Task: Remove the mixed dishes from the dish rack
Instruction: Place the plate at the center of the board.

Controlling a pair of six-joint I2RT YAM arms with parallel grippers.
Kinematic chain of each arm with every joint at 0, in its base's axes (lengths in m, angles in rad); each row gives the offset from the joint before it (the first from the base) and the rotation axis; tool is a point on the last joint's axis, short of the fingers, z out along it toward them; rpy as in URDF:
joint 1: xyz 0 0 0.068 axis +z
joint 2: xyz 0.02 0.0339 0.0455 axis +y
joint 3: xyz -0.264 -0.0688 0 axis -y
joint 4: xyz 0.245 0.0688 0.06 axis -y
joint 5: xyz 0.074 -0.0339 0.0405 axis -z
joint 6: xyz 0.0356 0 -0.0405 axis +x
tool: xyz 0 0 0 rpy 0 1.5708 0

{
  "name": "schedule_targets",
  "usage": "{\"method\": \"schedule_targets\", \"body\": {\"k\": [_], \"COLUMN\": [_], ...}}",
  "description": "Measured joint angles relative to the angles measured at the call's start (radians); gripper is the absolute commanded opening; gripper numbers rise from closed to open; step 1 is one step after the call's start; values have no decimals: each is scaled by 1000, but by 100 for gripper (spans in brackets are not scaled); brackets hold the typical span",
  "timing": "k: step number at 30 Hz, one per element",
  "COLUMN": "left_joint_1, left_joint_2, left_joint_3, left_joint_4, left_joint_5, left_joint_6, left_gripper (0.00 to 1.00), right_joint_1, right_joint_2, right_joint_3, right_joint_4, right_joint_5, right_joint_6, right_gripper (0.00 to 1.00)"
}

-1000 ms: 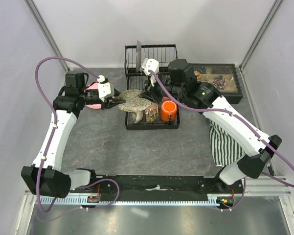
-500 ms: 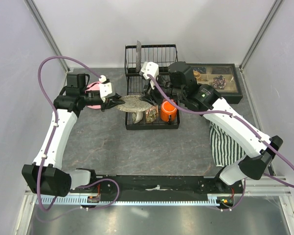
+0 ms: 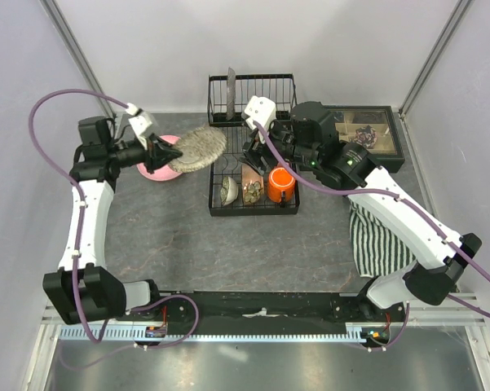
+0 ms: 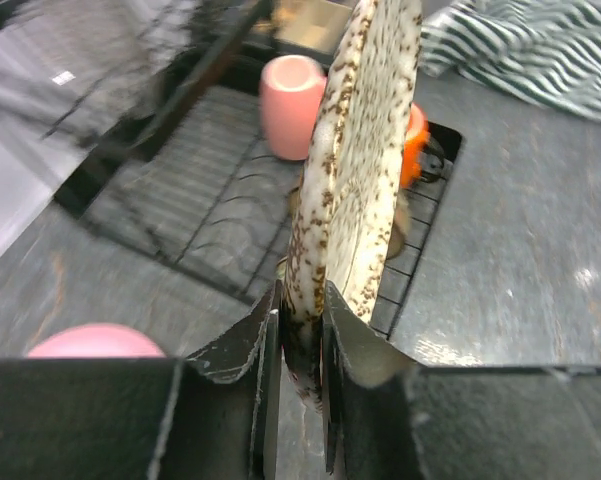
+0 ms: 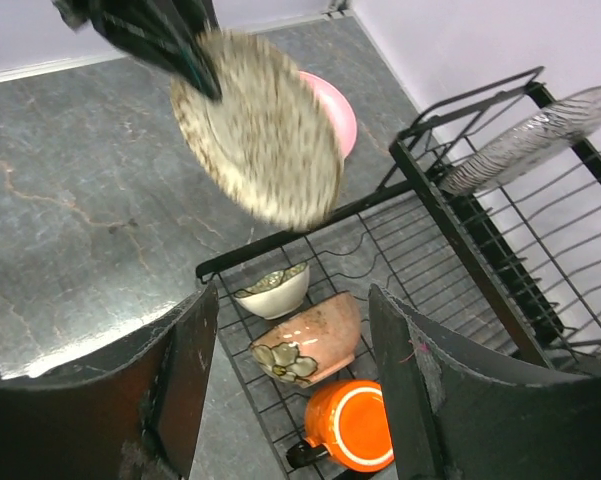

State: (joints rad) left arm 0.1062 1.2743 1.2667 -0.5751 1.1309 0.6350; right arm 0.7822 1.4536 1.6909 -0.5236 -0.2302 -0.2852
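Observation:
My left gripper (image 3: 165,152) is shut on the rim of the grey speckled plate (image 3: 197,147), holding it in the air just left of the black wire dish rack (image 3: 253,81). The left wrist view shows the plate (image 4: 355,170) edge-on between the jaws (image 4: 300,320). The pink plate (image 3: 151,170) lies on the table below it. My right gripper (image 5: 290,370) hangs open and empty over the rack's lower basket (image 5: 280,240). In the basket are a small pale bowl (image 5: 275,290), a brown bowl (image 5: 310,340) and an orange mug (image 5: 355,425). A pink mug (image 4: 292,92) stands further back.
A dark, glassy plate (image 5: 525,140) stands in the rack's upright back section. A dark tray of trinkets (image 3: 363,134) sits right of the rack. A striped cloth (image 3: 375,236) lies under the right arm. Pale walls close in on both sides.
The right gripper opened and let go of the speckled plate. The left arm swung that plate to the left, off the basket and over the pink plate.

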Motion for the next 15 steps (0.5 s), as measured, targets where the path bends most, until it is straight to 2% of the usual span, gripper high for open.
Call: {"method": "schedule_targets", "body": {"k": [4,7,15], "left_joint_1": [119,175,180], "left_joint_2": [-29,-47,24], "left_joint_3": [-80,-120,-121], "left_joint_4": [229,345,458], "left_joint_5": [-8,-67,-370], "left_joint_6": [-280,-469,-838], "left_gripper": [1,2,1], "right_joint_1": [0,0,0], "right_joint_2": [-4,-8,-9], "right_joint_3": [-11,-29,-55], "right_joint_4": [7,8,18], "right_joint_5": [35,57,93], "right_joint_6": [-5,-8,-11], "right_gripper": [69,69,69]}}
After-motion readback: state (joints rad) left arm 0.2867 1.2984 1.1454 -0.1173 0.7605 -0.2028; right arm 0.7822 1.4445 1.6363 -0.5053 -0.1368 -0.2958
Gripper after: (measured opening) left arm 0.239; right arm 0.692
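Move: The left hand already holds the speckled plate by its edge; the pink plate lies on the table about 13 cm ahead of it, 8 cm to its left and roughly 28 cm below. The small white bowl is about 3 cm ahead and 12 cm to its right, while the dish rack's middle is some 14 cm ahead and 20 cm to its right. From the empty right hand, the pink plate lies about 17 cm ahead, 30 cm to the left and 36 cm below. The left arm keeps its pinch on the speckled plate's edge and swings it away from the rack towards the pink plate, travelling about 10 cm left and 7 cm forward, first mostly left and then ever more forward. As it goes, the wrist turns counter-clockwise some 40 degrees, bringing the fingers round from rightward to point more forward, while it also tips down and lets the hand's left side drop by about 20 degrees each; the height stays nearly the same, with a slight dip at the end. ##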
